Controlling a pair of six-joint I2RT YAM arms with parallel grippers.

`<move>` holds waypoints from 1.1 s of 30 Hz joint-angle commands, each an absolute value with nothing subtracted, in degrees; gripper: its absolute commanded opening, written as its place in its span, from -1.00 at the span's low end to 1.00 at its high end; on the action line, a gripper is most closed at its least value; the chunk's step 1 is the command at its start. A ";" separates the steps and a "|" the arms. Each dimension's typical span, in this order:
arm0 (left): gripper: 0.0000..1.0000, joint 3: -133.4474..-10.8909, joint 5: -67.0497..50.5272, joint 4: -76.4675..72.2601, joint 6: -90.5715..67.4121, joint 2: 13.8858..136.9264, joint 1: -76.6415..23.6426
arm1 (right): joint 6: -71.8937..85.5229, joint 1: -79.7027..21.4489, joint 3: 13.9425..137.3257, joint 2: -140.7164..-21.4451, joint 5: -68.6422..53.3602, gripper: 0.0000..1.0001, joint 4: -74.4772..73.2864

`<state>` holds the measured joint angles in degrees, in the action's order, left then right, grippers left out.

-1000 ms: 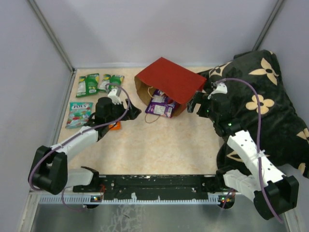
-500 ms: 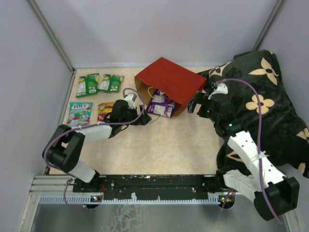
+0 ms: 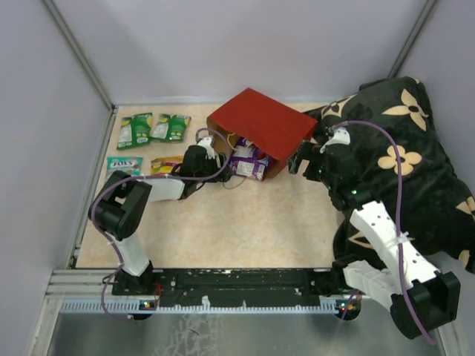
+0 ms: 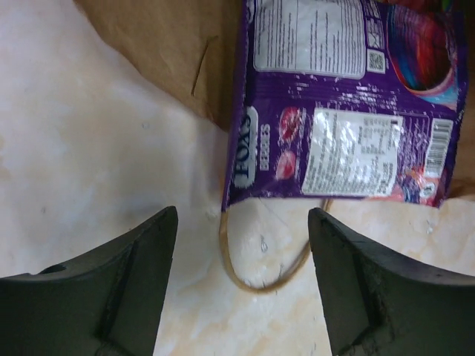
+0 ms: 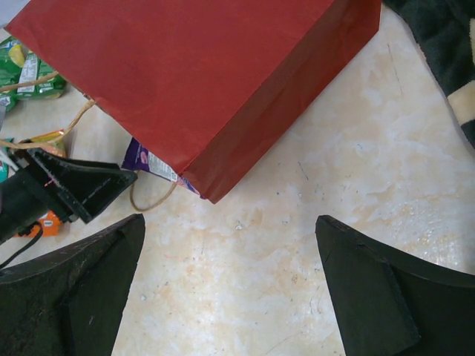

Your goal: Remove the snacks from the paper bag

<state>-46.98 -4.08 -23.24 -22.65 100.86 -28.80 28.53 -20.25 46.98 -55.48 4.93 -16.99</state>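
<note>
The paper bag [image 3: 263, 124] lies on its side, red outside up, its brown mouth facing front-left. A purple snack packet [image 4: 334, 141] sticks out of the mouth, on top of another one. My left gripper [image 4: 239, 222] is open, low over the table just short of that packet, and the bag's string handle [image 4: 249, 278] loops between its fingers. In the top view my left gripper [image 3: 221, 170] is at the bag's mouth. My right gripper [image 5: 230, 222] is open and empty by the bag's right corner [image 5: 211, 189]. Other snacks lie at the far left: two green packets [image 3: 151, 128], a teal one [image 3: 122, 165] and an orange-yellow one [image 3: 167, 163].
A large black pillow with cream flowers [image 3: 404, 148] fills the right side, behind and beside my right arm. Grey walls close in the left, back and right. The left gripper's finger [image 5: 82, 185] shows in the right wrist view next to the handle loop.
My left gripper has swung right from the laid-out packets to the bag's mouth, and its jaws have narrowed slightly. The orange-yellow packet now lies partly uncovered. The right arm has not moved.
</note>
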 commanded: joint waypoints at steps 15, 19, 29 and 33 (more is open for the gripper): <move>-0.58 -52.90 -9.62 -26.05 -22.17 106.08 -27.91 | 27.63 -20.65 45.45 -51.18 3.42 0.98 -11.62; -1.00 -51.56 -9.38 -24.92 -22.29 102.50 -27.90 | 28.20 -20.65 45.66 -50.36 2.47 0.98 -12.10; -1.00 -44.61 -15.65 -15.89 -23.35 77.81 -27.98 | 27.54 -20.65 46.68 -48.58 3.36 0.98 -15.02; -1.00 -42.40 -15.80 -7.45 -21.16 65.32 -27.95 | 28.31 -20.65 46.41 -47.54 3.88 0.98 -15.64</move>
<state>-44.16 -13.80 -14.79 -22.90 75.07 -28.14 28.14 -20.25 45.34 -49.63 3.25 -16.14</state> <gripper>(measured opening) 0.006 0.990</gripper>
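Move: The purple snack pack, poking out of the paper bag's mouth, has its middle about 6 cm to the right of my left hand, 3 cm farther out and some 3 cm lower; its near left corner is just beyond my fingertips. The bag sits about 10 cm ahead and 11 cm right, and the orange pack lies some 17 cm left and 2 cm back. From my right hand the purple pack is about 10 cm ahead, 15 cm left and 19 cm below. I ease my left hand about 2 cm forward, slightly right and down onto the purple pack's near left corner, and shut my fingers to pinch it. Keeping that pinch, I lift about 15 cm while drawing back some 7 cm, away from the bag's mouth, with my fingertips tilting up about 10 degrees. My right hand, still open and empty, rises a couple of centimetres. ##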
